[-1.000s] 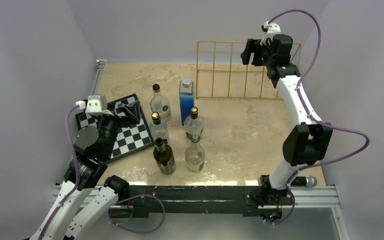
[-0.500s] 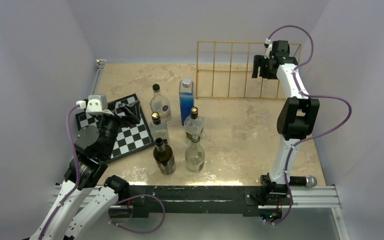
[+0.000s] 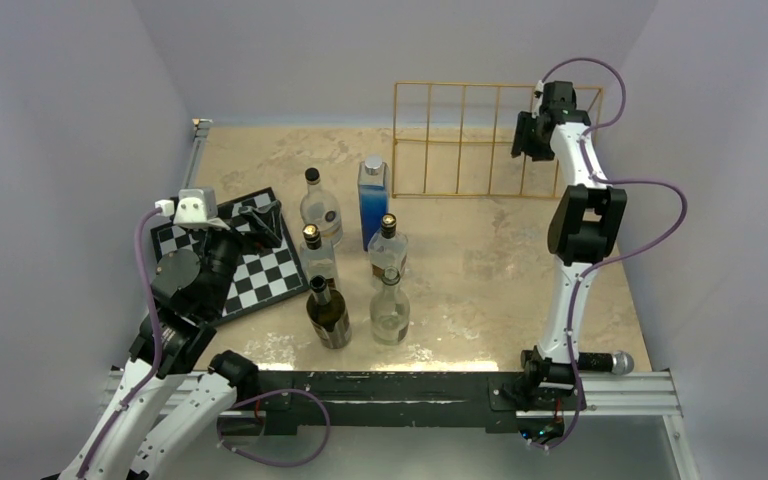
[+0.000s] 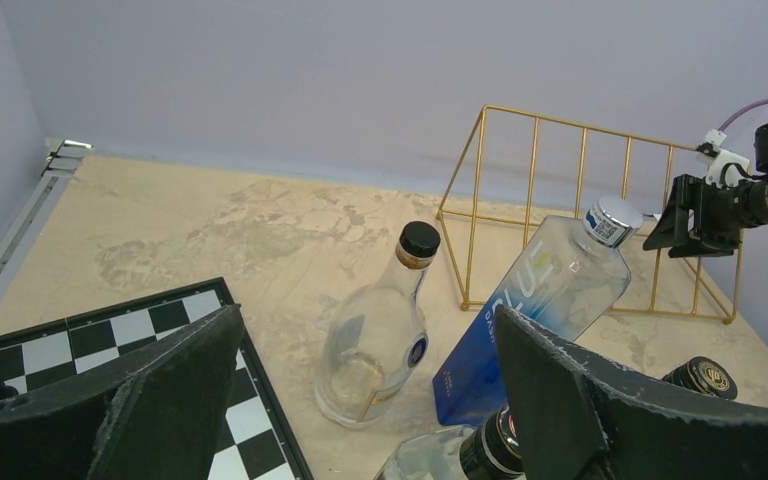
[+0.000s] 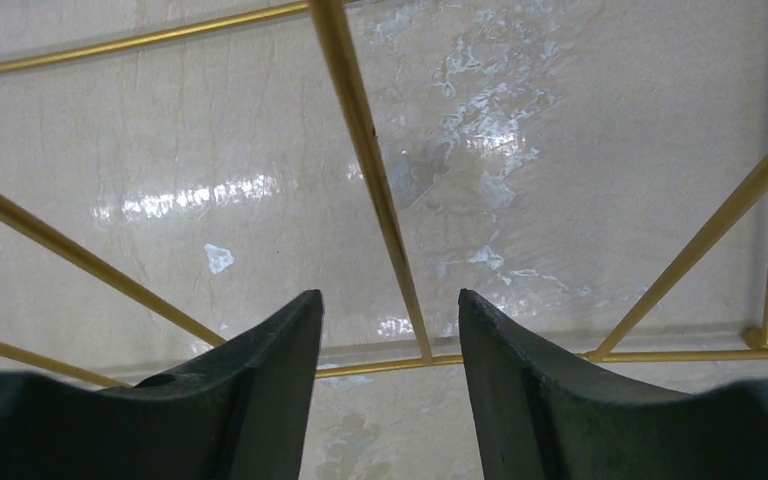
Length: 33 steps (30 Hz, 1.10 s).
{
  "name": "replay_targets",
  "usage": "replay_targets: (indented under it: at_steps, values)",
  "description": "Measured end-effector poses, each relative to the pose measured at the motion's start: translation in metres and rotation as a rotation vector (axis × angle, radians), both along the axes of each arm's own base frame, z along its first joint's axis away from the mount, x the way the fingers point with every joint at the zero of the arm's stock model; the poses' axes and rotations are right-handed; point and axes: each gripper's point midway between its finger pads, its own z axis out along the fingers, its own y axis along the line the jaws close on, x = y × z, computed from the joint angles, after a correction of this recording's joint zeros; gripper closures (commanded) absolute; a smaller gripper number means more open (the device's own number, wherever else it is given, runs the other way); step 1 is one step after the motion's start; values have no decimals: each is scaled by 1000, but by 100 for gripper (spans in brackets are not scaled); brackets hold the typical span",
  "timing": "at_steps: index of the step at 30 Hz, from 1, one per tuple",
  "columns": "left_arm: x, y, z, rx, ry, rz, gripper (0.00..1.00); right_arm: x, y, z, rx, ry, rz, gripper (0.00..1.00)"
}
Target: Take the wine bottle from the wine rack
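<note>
The wine rack is a gold wire frame that stands at the back right of the table; I see no bottle on it. A dark wine bottle stands upright on the table among several clear bottles. My right gripper hangs at the rack's right end, open. In the right wrist view its fingers straddle one thin gold rod without touching it. My left gripper is open above the checkerboard and holds nothing; in its wrist view the gripper frames a clear bottle.
A black-and-white checkerboard lies at the left. A blue square bottle and several clear bottles cluster mid-table. Purple walls close in on three sides. A microphone lies by the right arm's base.
My right arm has stretched farther back and brought the gripper down against the rack's right end. Its jaws have narrowed. The left arm and the bottles have not moved.
</note>
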Motion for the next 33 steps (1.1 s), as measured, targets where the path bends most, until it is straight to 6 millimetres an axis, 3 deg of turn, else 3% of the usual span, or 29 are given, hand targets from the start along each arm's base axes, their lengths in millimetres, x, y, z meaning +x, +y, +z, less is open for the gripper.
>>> replay_targets:
  at_steps: [6,10,12,15,19,28,33]
  values:
    - [0,0,0,0,0,-1,1,2,-4,3,26,7,-50,51]
    - [0,0,0,0,-1,-1,1,9,-6,10,35,-10,-65,60]
    - [0,0,1,-1,-2,0,1,11,-6,11,38,-15,-71,60]
    - [-2,1,2,-4,-8,0,1,12,-6,10,44,-11,-81,51]
    - [-3,2,4,-7,-15,0,1,10,-6,7,48,2,-84,60]
    - [-7,5,8,-15,-30,7,1,5,-1,5,82,31,-102,61]
    - [-7,6,8,-16,-29,11,1,6,2,-8,109,67,-101,63]
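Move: The right hand hangs over the leaning front of the empty wine rack. The slanting bar, third from the rack's right end, is already between its open fingertips, within about 1 cm of the hand point and slightly to its right. The next bars stand about 8 cm to that bar's left and right. The front rail is some 3 cm back from this hand and 10 cm below. From the left hand, the same bar lies roughly 32 cm ahead, 53 cm right, 22 cm below. Hovering almost in place, the right hand narrows its fingers around the slanting rack bar, from somewhat over half open to about two fifths, without shutting. It first creeps about 1 cm forward and up, then eases back and sinks some 2 cm along the bar, while the wrist twists roughly 5 degrees clockwise, its left side rising as much. The bar ends close by the right fingertip; a touch can't be made out. ##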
